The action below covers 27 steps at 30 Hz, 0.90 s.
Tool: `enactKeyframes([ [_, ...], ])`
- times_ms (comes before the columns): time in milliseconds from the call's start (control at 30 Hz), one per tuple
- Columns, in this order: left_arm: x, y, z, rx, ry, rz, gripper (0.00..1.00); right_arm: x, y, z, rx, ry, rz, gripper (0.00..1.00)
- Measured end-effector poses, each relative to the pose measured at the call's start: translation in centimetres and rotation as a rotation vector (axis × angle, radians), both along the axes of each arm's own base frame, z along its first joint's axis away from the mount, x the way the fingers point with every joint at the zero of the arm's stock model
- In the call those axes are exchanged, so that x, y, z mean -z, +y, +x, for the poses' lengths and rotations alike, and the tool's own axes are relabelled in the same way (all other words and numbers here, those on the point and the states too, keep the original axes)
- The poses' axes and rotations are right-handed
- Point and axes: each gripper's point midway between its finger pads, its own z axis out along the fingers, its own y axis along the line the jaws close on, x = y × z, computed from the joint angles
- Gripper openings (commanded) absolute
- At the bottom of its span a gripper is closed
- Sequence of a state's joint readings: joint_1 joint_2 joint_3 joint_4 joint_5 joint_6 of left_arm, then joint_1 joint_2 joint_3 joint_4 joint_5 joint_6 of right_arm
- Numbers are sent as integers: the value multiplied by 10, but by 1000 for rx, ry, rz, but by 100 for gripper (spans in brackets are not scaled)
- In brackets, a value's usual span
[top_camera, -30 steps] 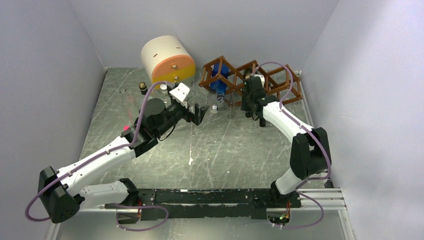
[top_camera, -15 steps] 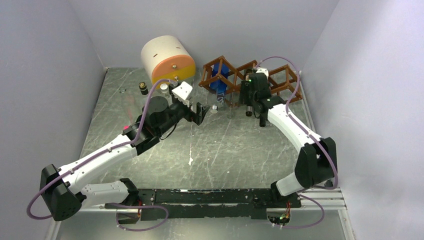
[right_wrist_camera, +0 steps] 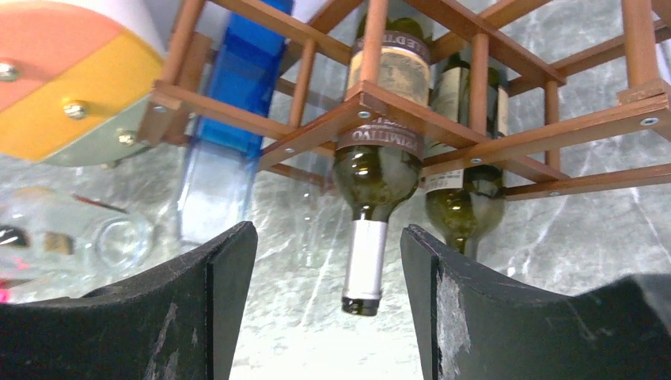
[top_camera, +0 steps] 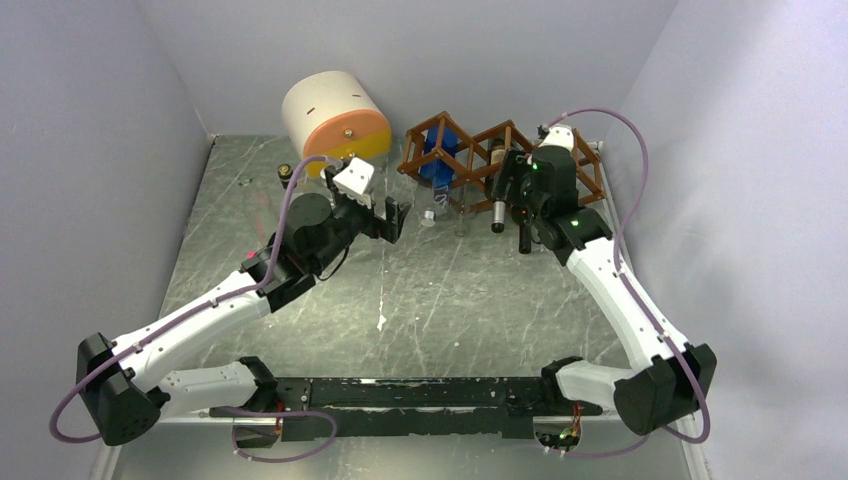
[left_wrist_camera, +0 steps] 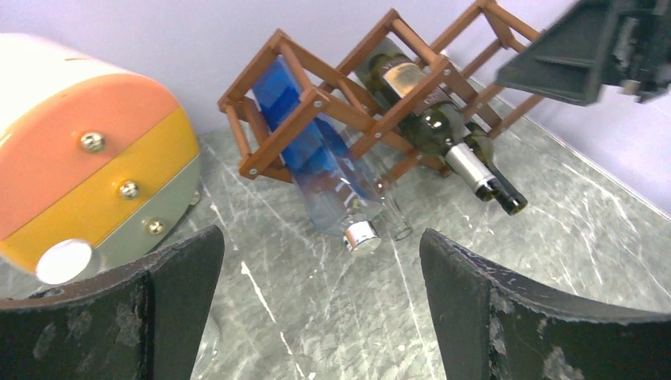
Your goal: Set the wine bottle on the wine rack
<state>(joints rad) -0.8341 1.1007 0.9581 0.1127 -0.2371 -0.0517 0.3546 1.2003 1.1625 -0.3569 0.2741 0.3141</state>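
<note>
The reddish-brown wine rack [top_camera: 470,150] [left_wrist_camera: 316,103] [right_wrist_camera: 356,103] stands at the back of the table. A dark green wine bottle [top_camera: 497,205] [left_wrist_camera: 443,131] [right_wrist_camera: 376,166] with a silver neck lies in its middle cell, neck sloping down toward me. My right gripper [top_camera: 510,180] [right_wrist_camera: 328,232] hangs open well above that neck and touches nothing. A second dark bottle [right_wrist_camera: 467,198] sits in the cell to the right. My left gripper [top_camera: 395,215] [left_wrist_camera: 320,236] is wide open over bare table, short of the rack.
A blue bottle [top_camera: 436,165] [left_wrist_camera: 316,158] fills the rack's left cell, silver cap [left_wrist_camera: 362,235] down on the table. A round cream-and-orange drawer unit [top_camera: 335,115] [left_wrist_camera: 87,158] stands left of the rack. A clear glass bottle [right_wrist_camera: 79,229] stands upright near it. Walls close in on both sides.
My right gripper has opened off the wine bottle's neck and risen well up; the bottle stays in the rack. The left gripper has crept slightly toward the back.
</note>
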Motion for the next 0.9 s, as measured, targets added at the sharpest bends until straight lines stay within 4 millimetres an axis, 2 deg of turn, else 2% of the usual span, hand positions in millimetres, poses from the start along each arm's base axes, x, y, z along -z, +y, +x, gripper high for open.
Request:
enactKeyframes([
  [200,-13,32,10,-129,-3,-44,97,-21,14,-26,-107,-57,89,71],
  [333,-21,84,37,-310,35,-96,97,-27,20,-43,-161,-86,130,70],
  [467,-16,151,60,-541,91,-150,97,-22,22,-50,-178,-80,149,70],
  [567,-5,182,65,-650,131,-161,87,-16,23,-52,-184,-65,157,69],
  [633,0,193,68,-688,153,-161,81,-13,25,-53,-189,-54,162,69],
  [800,15,211,81,-764,211,-136,78,2,29,-56,-205,-15,179,67],
  [900,32,216,91,-792,261,-95,74,12,33,-58,-216,12,191,66],
])
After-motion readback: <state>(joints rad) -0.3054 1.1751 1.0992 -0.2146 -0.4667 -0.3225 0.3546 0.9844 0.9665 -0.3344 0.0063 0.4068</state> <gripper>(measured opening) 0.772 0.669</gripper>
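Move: The left hand's goal, the black-capped bottle, stands about 20 cm to its left and 11 cm ahead, its middle some 18 cm below. From the same hand, the white-capped bottle is about 10 cm ahead and 12 cm left, and the drawer box is 30 cm ahead and 12 cm left. The black-capped bottle lies roughly 43 cm left of the right hand, 3 cm ahead and 14 cm below; the racked wine bottle's middle is about 13 cm ahead of it, 2 cm left and 16 cm below. The left hand sweeps quickly left about 22 cm and forward 9 cm to the black-capped bottle, rising a little and then sinking as the wrist turns some 45 degrees counter-clockwise and dips the fingertips, which start to narrow around the cap with no grip visible yet. Meanwhile the right hand, empty and still open, backs off from the racked wine bottle by about 6 cm, drifting left, first up and then down again, and rolls its left side up slightly. ##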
